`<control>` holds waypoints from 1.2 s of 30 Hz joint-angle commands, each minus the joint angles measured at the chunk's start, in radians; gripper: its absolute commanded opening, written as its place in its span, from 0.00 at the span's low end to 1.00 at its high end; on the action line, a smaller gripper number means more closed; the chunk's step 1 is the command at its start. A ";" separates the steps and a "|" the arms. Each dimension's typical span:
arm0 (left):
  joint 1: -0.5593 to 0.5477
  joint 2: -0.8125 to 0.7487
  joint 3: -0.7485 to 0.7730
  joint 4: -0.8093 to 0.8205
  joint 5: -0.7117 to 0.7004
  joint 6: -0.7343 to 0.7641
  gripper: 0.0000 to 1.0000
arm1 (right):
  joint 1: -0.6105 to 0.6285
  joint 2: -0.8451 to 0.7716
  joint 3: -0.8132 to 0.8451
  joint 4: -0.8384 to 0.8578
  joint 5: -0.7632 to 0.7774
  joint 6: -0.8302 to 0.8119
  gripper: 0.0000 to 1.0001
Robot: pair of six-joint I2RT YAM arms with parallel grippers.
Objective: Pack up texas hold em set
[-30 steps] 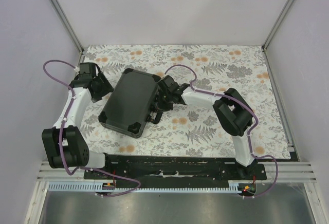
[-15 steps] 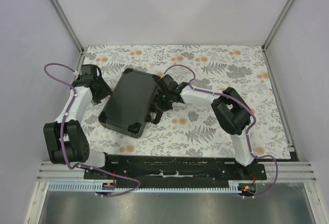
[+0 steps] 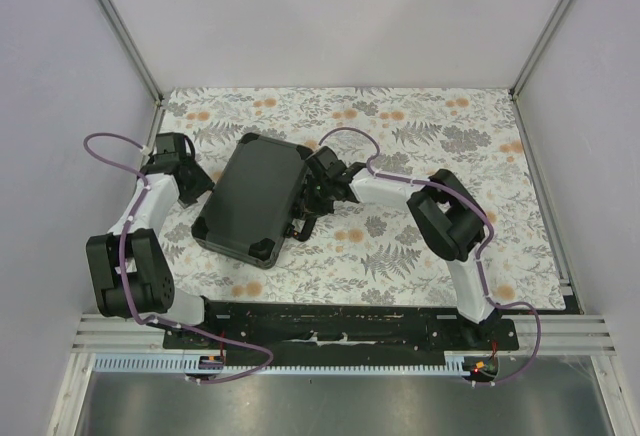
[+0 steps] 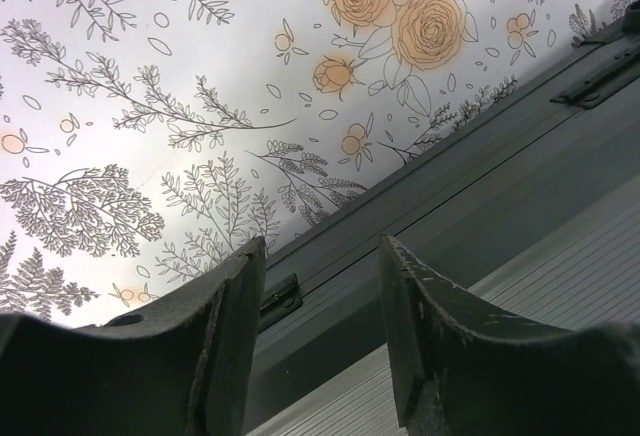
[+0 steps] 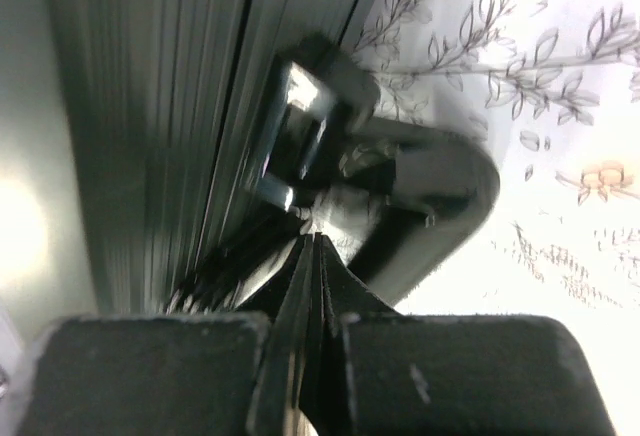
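The texas hold em set's black briefcase lies shut and skewed on the floral cloth. Its chips, cards and triangle are hidden. My left gripper sits just off the case's left side. In the left wrist view the gripper is open with nothing between its fingers, facing the hinged edge and a small hinge. My right gripper is at the case's right side. It is shut, tips pressed together against the base of the black handle beside a metal latch.
The floral tablecloth covers the table. White walls and metal frame posts close it in at the back and sides. The black base rail runs along the near edge.
My left gripper has come down a little beside the case, and its jaws have narrowed. The right gripper has closed fully and stayed at the handle side.
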 commanded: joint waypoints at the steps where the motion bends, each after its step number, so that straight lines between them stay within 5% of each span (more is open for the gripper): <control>1: -0.023 0.000 -0.037 -0.070 0.155 -0.030 0.55 | 0.012 0.096 -0.025 0.224 0.039 0.031 0.00; 8: -0.023 -0.020 -0.011 -0.079 0.167 -0.032 0.53 | 0.012 0.072 -0.041 0.256 0.058 0.031 0.00; 14: -0.024 -0.048 0.142 -0.142 0.103 -0.003 0.58 | 0.011 -0.092 -0.009 0.069 0.176 -0.044 0.00; 20: -0.024 -0.118 0.274 -0.204 0.100 0.037 0.76 | 0.006 -0.310 -0.044 -0.175 0.377 -0.099 0.20; 26: -0.027 -0.233 0.365 -0.338 0.277 0.126 0.82 | -0.012 -0.598 -0.182 -0.374 0.507 -0.107 0.41; 30: -0.029 -0.354 0.376 -0.429 0.318 0.152 0.83 | -0.015 -0.830 -0.253 -0.518 0.587 -0.090 0.74; 32: -0.028 -0.428 0.354 -0.452 0.330 0.154 0.83 | -0.018 -0.925 -0.261 -0.592 0.634 -0.085 0.98; 36: -0.029 -0.563 0.322 -0.507 0.315 0.151 0.83 | -0.018 -1.086 -0.230 -0.782 0.739 -0.041 0.98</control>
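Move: The case's latch sits right at the right hand's shut fingertips, about 1 cm to their left. The handle is some 2 cm to the right and 1 cm back, and the closed case's middle about 11 cm left and 2 cm ahead. From the left hand, set against the hinge side, the case's middle lies about 12 cm right and roughly 4 cm lower; the latch is some 22 cm right, 3 cm back and 4 cm lower. Down and inward by barely 1 cm, the right hand's shut fingertips keep pressing at the latch while the left holds nearly still against the hinge-side edge. Both then come free: the right swings up about 20 cm and out to the right, drawing back a little and spreading its fingers; the left rises as far, easing back and right, opens wider and tips its fingertips forward-up. ##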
